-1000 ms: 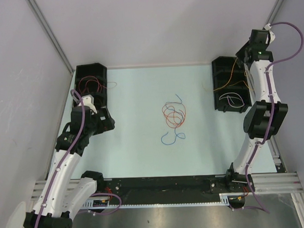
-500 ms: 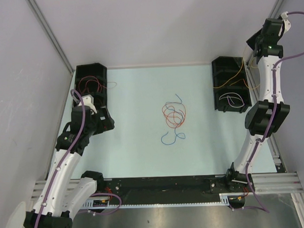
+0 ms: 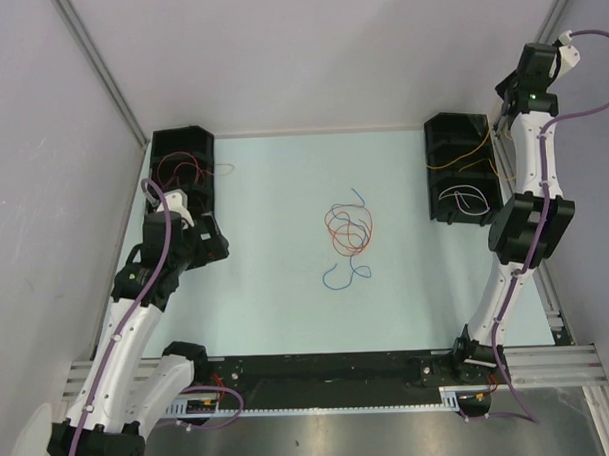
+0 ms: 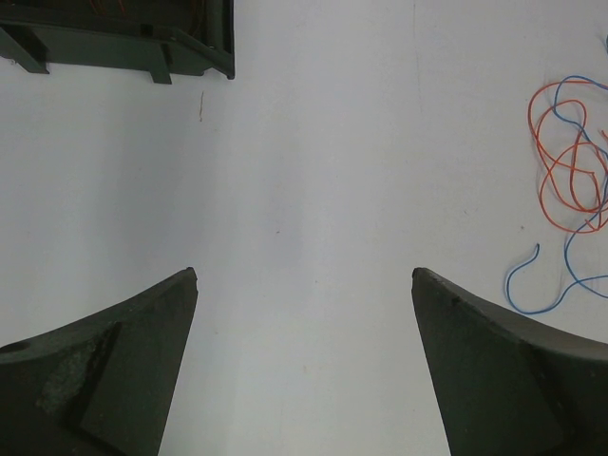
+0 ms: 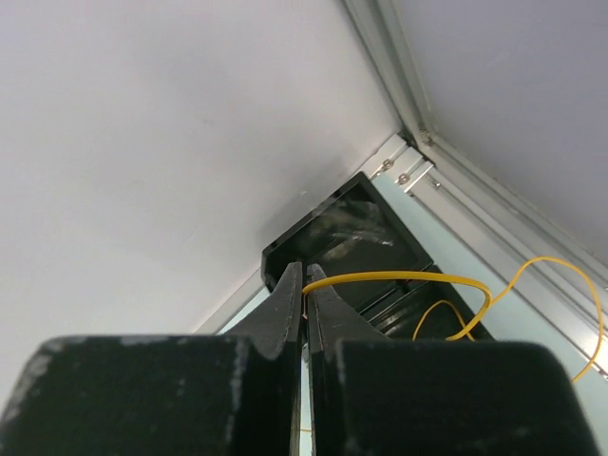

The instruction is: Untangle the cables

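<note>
A tangle of thin orange, red and blue cables point(image 3: 347, 232) lies at the table's centre, with a blue loop point(image 3: 343, 277) trailing toward me. It also shows at the right edge of the left wrist view point(image 4: 570, 180). My left gripper point(image 3: 213, 241) hovers open and empty left of the tangle, over bare table point(image 4: 304, 275). My right gripper point(image 3: 501, 111) is raised high by the back right corner, shut on a thin orange cable point(image 5: 408, 277) that arcs down into the right black bin point(image 5: 370, 237). That cable also shows in the top view point(image 3: 462, 160).
A black bin point(image 3: 182, 152) at the back left holds red and dark cables; its edge shows in the left wrist view point(image 4: 123, 47). The right black bin point(image 3: 443, 133) also holds a white cable point(image 3: 462, 197). Grey walls enclose the table on three sides.
My right gripper has risen and moved back toward the corner, still pinching the orange cable and drawing it up from the right bin. The left arm and the central tangle have not moved.
</note>
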Action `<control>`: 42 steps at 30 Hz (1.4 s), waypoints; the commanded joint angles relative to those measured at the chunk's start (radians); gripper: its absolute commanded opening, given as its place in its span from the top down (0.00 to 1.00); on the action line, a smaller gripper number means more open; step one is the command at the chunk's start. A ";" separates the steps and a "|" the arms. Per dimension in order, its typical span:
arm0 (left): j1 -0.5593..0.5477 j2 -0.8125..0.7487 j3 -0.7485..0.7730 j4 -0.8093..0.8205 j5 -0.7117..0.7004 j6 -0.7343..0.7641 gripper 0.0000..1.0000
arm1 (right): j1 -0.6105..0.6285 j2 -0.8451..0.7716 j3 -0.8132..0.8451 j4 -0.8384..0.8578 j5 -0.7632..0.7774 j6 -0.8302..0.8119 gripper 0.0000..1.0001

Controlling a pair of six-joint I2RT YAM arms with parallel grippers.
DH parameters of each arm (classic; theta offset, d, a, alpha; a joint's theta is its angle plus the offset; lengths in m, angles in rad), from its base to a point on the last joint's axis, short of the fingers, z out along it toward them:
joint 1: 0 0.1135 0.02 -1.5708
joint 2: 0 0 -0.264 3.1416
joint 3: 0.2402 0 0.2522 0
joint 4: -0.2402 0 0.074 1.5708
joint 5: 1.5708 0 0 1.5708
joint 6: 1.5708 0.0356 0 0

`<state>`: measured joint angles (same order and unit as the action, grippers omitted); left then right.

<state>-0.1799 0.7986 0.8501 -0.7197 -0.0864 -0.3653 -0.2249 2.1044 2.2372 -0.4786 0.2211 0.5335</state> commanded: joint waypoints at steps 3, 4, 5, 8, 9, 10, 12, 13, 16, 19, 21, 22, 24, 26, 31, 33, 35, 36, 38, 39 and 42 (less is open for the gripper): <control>0.008 0.005 0.003 0.006 -0.015 0.000 0.00 | 0.006 0.008 0.013 0.093 0.092 -0.039 1.00; 0.008 0.005 0.003 0.006 -0.013 0.000 0.00 | 0.006 0.006 0.003 0.107 0.078 -0.046 1.00; 0.008 0.005 0.003 0.006 -0.013 0.000 0.00 | 0.009 0.005 -0.007 0.112 0.070 -0.050 1.00; 0.008 0.010 0.004 0.006 -0.013 0.000 0.00 | 0.024 -0.001 -0.060 0.121 0.055 -0.063 1.00; 0.008 0.011 0.004 0.006 -0.012 0.000 0.00 | 0.035 -0.006 -0.100 0.126 0.052 -0.064 1.00; 0.008 0.010 0.004 0.008 -0.012 0.000 0.00 | 0.041 -0.020 -0.128 0.149 0.037 -0.066 1.00; 0.008 0.008 0.004 0.006 -0.013 0.000 0.00 | 0.059 -0.024 -0.175 0.161 0.027 -0.066 1.00; 0.008 0.005 0.004 0.006 -0.013 0.000 0.00 | 0.065 -0.026 -0.183 0.156 0.029 -0.069 1.00; 0.008 -0.001 0.003 0.008 -0.013 0.000 0.00 | 0.085 -0.029 -0.221 0.138 0.029 -0.064 1.00; 0.008 -0.006 0.003 0.011 -0.012 0.002 0.00 | 0.099 -0.052 -0.305 0.150 0.003 -0.029 1.00; 0.008 -0.007 0.003 0.009 -0.006 0.003 0.00 | 0.111 -0.069 -0.343 0.175 -0.012 -0.012 1.00; 0.008 -0.007 0.003 0.011 -0.003 0.005 0.00 | 0.119 -0.070 -0.353 0.175 -0.014 -0.009 1.00; 0.008 -0.012 0.003 0.011 0.000 0.006 0.00 | 0.139 -0.061 -0.363 0.158 0.004 -0.007 1.00; 0.010 -0.018 0.003 0.012 0.001 0.006 0.00 | 0.147 -0.058 -0.387 0.156 0.006 -0.003 1.00; 0.008 -0.032 0.001 0.016 0.001 0.006 0.00 | 0.121 -0.029 -0.409 0.163 -0.014 0.016 1.00; 0.008 -0.035 0.001 0.014 0.004 0.008 0.00 | 0.102 -0.021 -0.412 0.156 0.006 -0.001 1.00; 0.008 -0.035 0.001 0.014 0.005 0.008 0.00 | 0.088 -0.012 -0.415 0.140 0.035 -0.010 1.00; 0.008 -0.036 0.001 0.016 0.005 0.008 0.00 | 0.072 -0.009 -0.421 0.132 0.050 -0.009 1.00; 0.008 -0.039 0.001 0.016 0.005 0.009 0.00 | 0.055 -0.007 -0.436 0.127 0.085 -0.003 1.00; 0.008 -0.041 0.001 0.016 0.005 0.008 0.00 | 0.039 -0.007 -0.447 0.124 0.101 0.006 1.00; 0.008 -0.039 0.001 0.016 0.005 0.008 0.00 | 0.016 -0.004 -0.455 0.126 0.121 0.031 1.00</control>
<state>-0.1799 0.7769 0.8497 -0.7200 -0.0929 -0.3653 -0.1753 2.0964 1.7947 -0.3546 0.2657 0.5346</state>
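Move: The right hand, already shut on the yellow cable, is high over the black box on the right. The middle of the box lies some 29 cm below the hand and about 3 cm to its left, with no real offset forward. The white cable in the box's near part is roughly 8 cm back, 7 cm left and 30 cm down. From the left hand, the box is about 34 cm ahead, 66 cm right and 17 cm lower. Down towards the black box and leftward across it, the right hand drops about 15 cm while swinging some 9 cm left, then doubles back about 6 cm to the right, easing slightly back towards its base and a little lower. The fingers tip roughly 20 degrees further down and keep their pinch on the yellow cable throughout. ##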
